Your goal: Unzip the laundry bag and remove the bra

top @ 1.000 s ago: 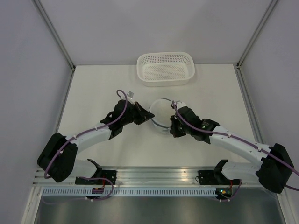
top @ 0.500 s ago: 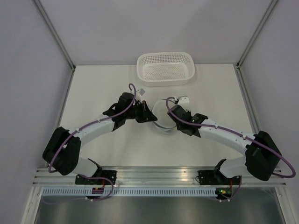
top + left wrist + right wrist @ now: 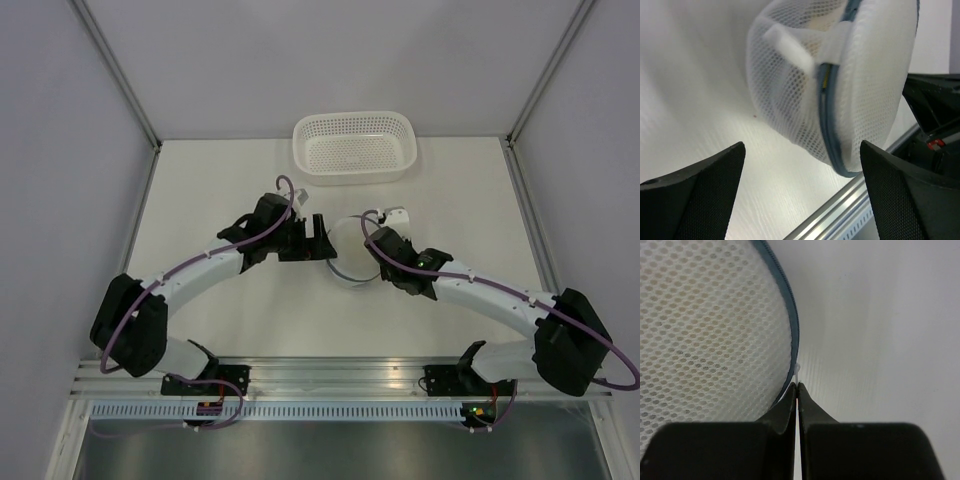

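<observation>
The laundry bag [image 3: 347, 255], a round white mesh pouch with a dark blue zipper rim, stands on edge at mid-table between my grippers. In the left wrist view the laundry bag [image 3: 860, 85] fills the upper right, with a yellow sliver of the bra [image 3: 825, 79] showing at the zipper. My left gripper [image 3: 320, 238] is open and empty just left of the bag, not touching it; it also shows in the left wrist view [image 3: 802, 195]. My right gripper [image 3: 798, 386] is shut on the small white zipper pull [image 3: 798, 372] at the bag's rim [image 3: 791, 325].
A white perforated plastic basket [image 3: 353, 147] stands at the far edge of the table, behind the bag. The metal rail at the table's near edge [image 3: 840, 205] shows in the left wrist view.
My left gripper has opened and let go of the bag's left edge. My right gripper has shifted up along the bag's right side and stays pinched at the rim.
</observation>
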### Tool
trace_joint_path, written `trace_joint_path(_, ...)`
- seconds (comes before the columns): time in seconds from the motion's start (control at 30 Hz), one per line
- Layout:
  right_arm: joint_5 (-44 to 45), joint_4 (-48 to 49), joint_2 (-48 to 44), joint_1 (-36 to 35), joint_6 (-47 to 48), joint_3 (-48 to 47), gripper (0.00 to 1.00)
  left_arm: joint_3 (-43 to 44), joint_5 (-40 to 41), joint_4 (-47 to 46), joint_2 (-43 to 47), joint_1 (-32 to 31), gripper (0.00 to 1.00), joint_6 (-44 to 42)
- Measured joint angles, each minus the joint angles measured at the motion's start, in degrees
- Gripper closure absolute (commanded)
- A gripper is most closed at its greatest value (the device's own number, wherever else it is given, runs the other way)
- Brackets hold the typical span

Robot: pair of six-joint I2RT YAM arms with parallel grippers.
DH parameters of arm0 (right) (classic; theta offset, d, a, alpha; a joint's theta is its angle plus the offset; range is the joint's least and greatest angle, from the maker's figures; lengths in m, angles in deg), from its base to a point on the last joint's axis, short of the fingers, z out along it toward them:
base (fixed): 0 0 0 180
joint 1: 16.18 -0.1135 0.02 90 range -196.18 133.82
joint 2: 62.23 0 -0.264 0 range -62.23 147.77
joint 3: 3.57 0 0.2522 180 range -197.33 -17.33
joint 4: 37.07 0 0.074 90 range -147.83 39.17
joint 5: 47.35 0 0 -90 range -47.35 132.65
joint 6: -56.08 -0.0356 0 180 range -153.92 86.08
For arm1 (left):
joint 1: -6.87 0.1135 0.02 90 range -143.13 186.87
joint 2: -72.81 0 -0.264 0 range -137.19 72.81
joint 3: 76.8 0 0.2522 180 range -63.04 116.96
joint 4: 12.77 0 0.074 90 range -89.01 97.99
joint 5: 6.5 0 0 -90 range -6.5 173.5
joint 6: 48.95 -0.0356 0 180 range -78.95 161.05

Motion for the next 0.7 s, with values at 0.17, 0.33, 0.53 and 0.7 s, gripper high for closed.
trace_joint_path(0.17,-7.2,1.4,-1.8,0.0,0.4,3.4,1.00,-5.2,8.4,0.4,9.2,0.0,0.00,4.9)
trace_joint_path(0.33,-21.5,6.1,-3.9,0.1,1.1,6.8,1.00,-15.7,10.8,-4.3,22.8,-1.9,0.00,12.9)
trace_joint_path(0.53,-38.9,15.9,-5.0,0.1,1.2,10.1,1.00,-19.3,8.9,-9.4,21.3,-5.0,0.00,19.4)
trace_joint_path(0.7,-44.4,20.5,-4.9,0.1,1.2,10.1,1.00,-21.7,7.2,-17.8,16.0,-6.3,0.01,23.7)
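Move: The open left gripper hovers beside the zipper's left end, which lies about 2 cm back, 2 cm right and 3 cm below it; the laundry bag's middle is some 7 cm to its right, 1 cm ahead and 7 cm below. The right gripper has the zipper pull between its tips; from it that left end lies roughly 13 cm left and 2 cm back, 1 cm lower, the bag's middle about 8 cm left, 2 cm ahead and 5 cm below. Keep the right fingers pinched on the zipper pull and sweep them about 11 cm left and 7 cm back towards the left gripper, dipping slightly before rising again, while swinging the fingertips round to point left. Lift the open left gripper clear, left and back, then bring it right and down again to finish some 5 cm farther back, still open, turned a little counter-clockwise. ##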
